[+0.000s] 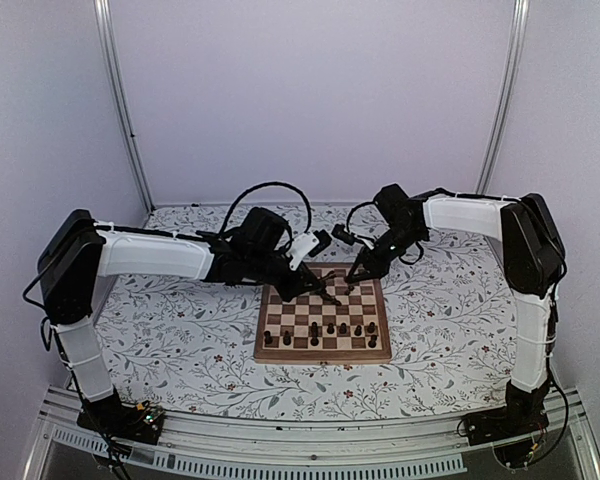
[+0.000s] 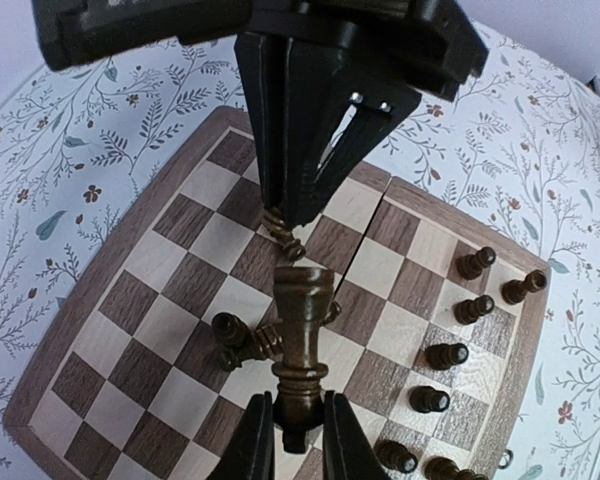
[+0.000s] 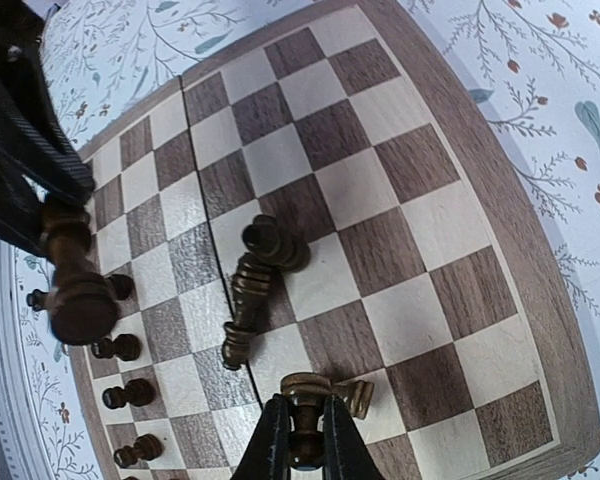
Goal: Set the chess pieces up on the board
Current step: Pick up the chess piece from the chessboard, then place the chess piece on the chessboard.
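Observation:
The board (image 1: 322,352) lies mid-table. My left gripper (image 2: 298,397) is shut on the head of a tall dark chess piece (image 2: 303,320), held above the board's middle; the same piece (image 3: 78,285) shows at the left of the right wrist view. My right gripper (image 3: 305,400) is shut on a smaller piece (image 3: 308,388) low over the board, with another piece (image 3: 356,397) lying against it. Two more pieces (image 3: 252,285) lie tipped over in a heap near the centre fold. Several pawns (image 2: 447,354) stand in a row along one edge of the board.
Both grippers (image 1: 325,293) (image 1: 353,277) hang close together over the far half of the board. The floral tablecloth (image 1: 180,330) surrounds it. White walls and metal posts (image 1: 120,110) close in the back and sides.

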{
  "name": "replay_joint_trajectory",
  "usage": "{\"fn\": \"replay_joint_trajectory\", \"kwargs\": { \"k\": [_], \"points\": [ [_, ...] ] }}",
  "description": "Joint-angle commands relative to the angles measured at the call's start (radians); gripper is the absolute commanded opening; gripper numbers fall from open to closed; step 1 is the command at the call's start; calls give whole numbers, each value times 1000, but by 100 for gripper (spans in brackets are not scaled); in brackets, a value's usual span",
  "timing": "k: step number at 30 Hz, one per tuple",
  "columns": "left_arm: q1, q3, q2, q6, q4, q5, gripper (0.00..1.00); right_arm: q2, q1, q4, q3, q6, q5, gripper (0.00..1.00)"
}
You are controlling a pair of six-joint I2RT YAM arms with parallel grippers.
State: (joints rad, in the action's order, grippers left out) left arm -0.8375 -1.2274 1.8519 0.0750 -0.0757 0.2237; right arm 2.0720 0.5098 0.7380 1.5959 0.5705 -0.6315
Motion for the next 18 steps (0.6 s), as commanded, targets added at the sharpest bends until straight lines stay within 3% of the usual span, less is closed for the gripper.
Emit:
{"fn": "replay_joint_trajectory", "kwargs": {
  "k": [1,5,10,18],
  "points": [
    [12,-15,-43,-12,-20,-14,5,28,-8,-26,-1,-26,58,6],
    [14,-30,-36,-25,-47,-1,5,33,-6,-26,-5,-27,68,24],
    [14,-33,-48,-36,-66,8,5,7,-11,-33,-16,-19,93,39],
    [15,-58,-73,-72,-128,97,5,-180,-18,18,-59,87,22,42]
  ]
}}
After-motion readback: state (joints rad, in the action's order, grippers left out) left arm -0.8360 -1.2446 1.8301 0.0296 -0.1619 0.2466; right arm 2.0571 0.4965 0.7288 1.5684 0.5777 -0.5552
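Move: The small chess piece already in the right fingers, base outward, is bound for an open spot on the board about 1 cm ahead, 1 cm left and 4 cm below the right hand. A fallen pawn lies roughly 1 cm to that hand's right, level in reach; a standing piece is some 5 cm left, also level, and the lying long piece 4 cm left and 3 cm back. From the left hand, the spot is about 5 cm ahead, 7 cm right and 7 cm down. The small chess piece is brought down to the board by the right hand, which sinks about 1.5 cm while edging forward and to the right. On the way its fingers part to a moderate gap and let the piece go; the hand then starts back up, slipping another half centimetre or so to the right, away from the piece. ##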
